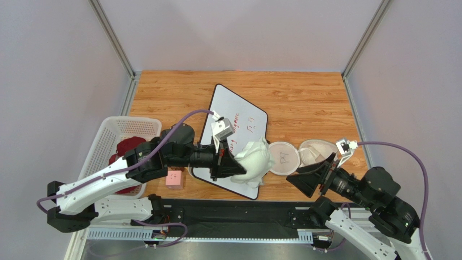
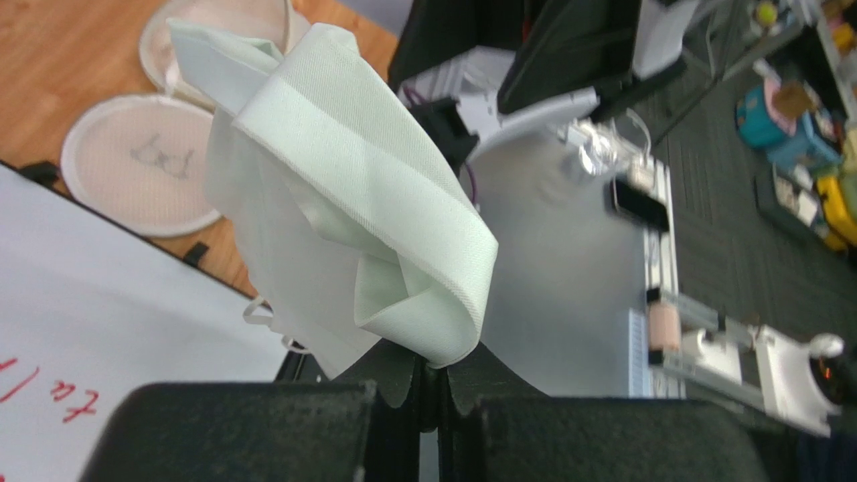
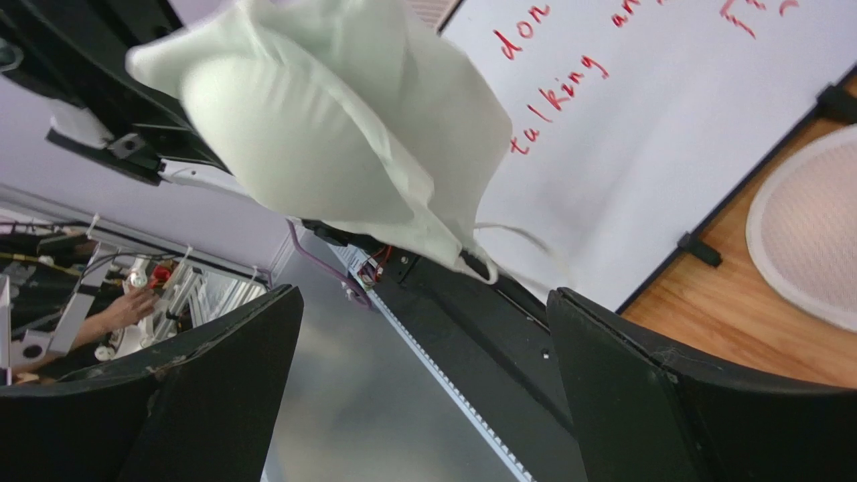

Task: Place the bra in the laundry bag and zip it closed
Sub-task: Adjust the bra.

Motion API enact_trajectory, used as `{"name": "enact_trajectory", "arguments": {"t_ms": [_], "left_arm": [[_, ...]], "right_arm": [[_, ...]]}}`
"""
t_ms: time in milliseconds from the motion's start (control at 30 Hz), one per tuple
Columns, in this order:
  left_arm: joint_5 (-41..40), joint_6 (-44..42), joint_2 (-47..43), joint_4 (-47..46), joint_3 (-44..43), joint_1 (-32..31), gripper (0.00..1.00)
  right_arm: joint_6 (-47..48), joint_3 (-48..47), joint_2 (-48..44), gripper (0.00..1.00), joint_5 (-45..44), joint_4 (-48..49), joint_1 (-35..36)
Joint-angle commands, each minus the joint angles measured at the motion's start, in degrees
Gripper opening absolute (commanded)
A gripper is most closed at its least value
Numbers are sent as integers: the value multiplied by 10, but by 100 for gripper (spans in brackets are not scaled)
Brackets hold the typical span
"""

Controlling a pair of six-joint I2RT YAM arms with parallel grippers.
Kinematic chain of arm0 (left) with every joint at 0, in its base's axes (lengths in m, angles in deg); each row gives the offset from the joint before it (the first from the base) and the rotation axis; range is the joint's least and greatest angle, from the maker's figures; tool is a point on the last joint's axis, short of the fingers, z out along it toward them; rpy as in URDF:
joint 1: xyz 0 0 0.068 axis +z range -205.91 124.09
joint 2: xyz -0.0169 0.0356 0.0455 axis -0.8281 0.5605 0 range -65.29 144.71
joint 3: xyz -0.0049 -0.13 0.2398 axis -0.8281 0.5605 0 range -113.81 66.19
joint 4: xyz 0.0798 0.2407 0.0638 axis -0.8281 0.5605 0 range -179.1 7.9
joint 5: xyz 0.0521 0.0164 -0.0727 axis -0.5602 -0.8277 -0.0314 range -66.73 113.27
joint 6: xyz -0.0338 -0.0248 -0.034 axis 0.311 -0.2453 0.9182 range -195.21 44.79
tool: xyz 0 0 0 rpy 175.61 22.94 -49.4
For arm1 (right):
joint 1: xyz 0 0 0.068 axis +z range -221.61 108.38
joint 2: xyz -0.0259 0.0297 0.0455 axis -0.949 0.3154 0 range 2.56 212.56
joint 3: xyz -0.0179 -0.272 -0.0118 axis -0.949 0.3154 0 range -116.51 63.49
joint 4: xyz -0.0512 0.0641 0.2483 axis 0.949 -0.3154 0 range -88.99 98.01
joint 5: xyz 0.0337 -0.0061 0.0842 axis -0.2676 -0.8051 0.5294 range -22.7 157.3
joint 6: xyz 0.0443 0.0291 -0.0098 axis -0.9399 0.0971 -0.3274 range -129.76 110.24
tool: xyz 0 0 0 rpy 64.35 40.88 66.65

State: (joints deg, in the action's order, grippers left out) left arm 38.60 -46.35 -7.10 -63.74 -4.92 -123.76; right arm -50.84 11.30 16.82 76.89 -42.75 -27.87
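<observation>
My left gripper (image 1: 234, 165) (image 2: 443, 367) is shut on a fold of a pale mint-white padded bra (image 1: 255, 160) (image 2: 342, 181), lifted high above the whiteboard. Its rounded cup and thin strap show in the right wrist view (image 3: 302, 131). A dark red bra (image 1: 127, 149) lies in the basket. The round white mesh laundry bag (image 1: 316, 151) (image 2: 216, 25) lies open on the table, its disc lid (image 1: 283, 157) (image 2: 141, 166) (image 3: 805, 231) with the dark icon flat beside it. My right gripper (image 1: 305, 179) (image 3: 422, 301) stands open and empty, just right of the pale bra.
A whiteboard (image 1: 238, 116) with red writing lies tilted mid-table under the pale bra. The white perforated basket (image 1: 116, 127) sits at the left edge, a small pink box (image 1: 174, 177) beside it. A black rail runs along the near edge.
</observation>
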Motion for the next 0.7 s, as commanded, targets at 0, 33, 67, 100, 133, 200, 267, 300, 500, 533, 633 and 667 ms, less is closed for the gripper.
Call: {"name": "enact_trajectory", "arguments": {"t_ms": [0, 33, 67, 100, 133, 200, 267, 300, 500, 533, 633, 667], "left_arm": [[139, -90, -67, 70, 30, 2, 0], [149, -86, -79, 57, 52, 2, 0], [161, -81, -97, 27, 62, 2, 0], [197, -70, -103, 12, 70, 2, 0], [221, -65, -107, -3, 83, 2, 0], [294, -51, -102, -41, 91, 2, 0], [345, -41, -91, -85, 98, 1, 0], [385, -34, -88, -106, 109, 1, 0], [435, -50, -43, -78, 64, 1, 0], [434, -66, -29, -53, 55, 1, 0], [416, -75, -19, -43, 36, 1, 0], [410, -75, -20, -47, 35, 2, 0]], "right_arm": [[92, -34, -6, 100, 74, 43, -1], [92, -32, 0, 100, 119, 57, -1], [93, -23, 5, 100, 142, 72, -1], [96, -19, 8, 100, 161, 95, -1], [98, -12, 9, 100, 189, 108, -1], [101, 7, 14, 100, 213, 156, -1], [98, 16, 23, 100, 249, 191, -1], [90, 27, 28, 100, 264, 233, -1], [23, 46, 70, 100, 377, 358, -1], [1, 48, 65, 100, 380, 369, -1], [-14, 45, 53, 100, 382, 370, -1], [-13, 43, 54, 100, 381, 350, -1]]}}
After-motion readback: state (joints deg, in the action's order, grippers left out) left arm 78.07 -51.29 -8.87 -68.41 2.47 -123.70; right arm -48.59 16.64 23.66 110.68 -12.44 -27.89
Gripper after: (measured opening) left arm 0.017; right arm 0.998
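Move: The bra is already pinched in the left fingers, its bulk about 4 cm to that hand's right, 2 cm ahead and 2 cm below. From the open, empty right hand, the bra lies about 10 cm left, 2 cm ahead and 5 cm higher. Down on the table, some 28 cm below the right hand, the laundry bag lies 14 cm ahead and 16 cm right, its round lid 13 cm ahead and 3 cm right. The left hand keeps its pinch on the bra and swings it off the whiteboard, back about 11 cm towards the robot and a little to the left, turning clockwise some 40 degrees so the fingers point back and to the right. The right hand follows with fingers wide open, moving left, up and back by about 6 cm each, backing and rising first before it swings left, while it turns counter-clockwise about 35 degrees and tips its fingertips upward to face the bra's free end, without any clear touch yet. ##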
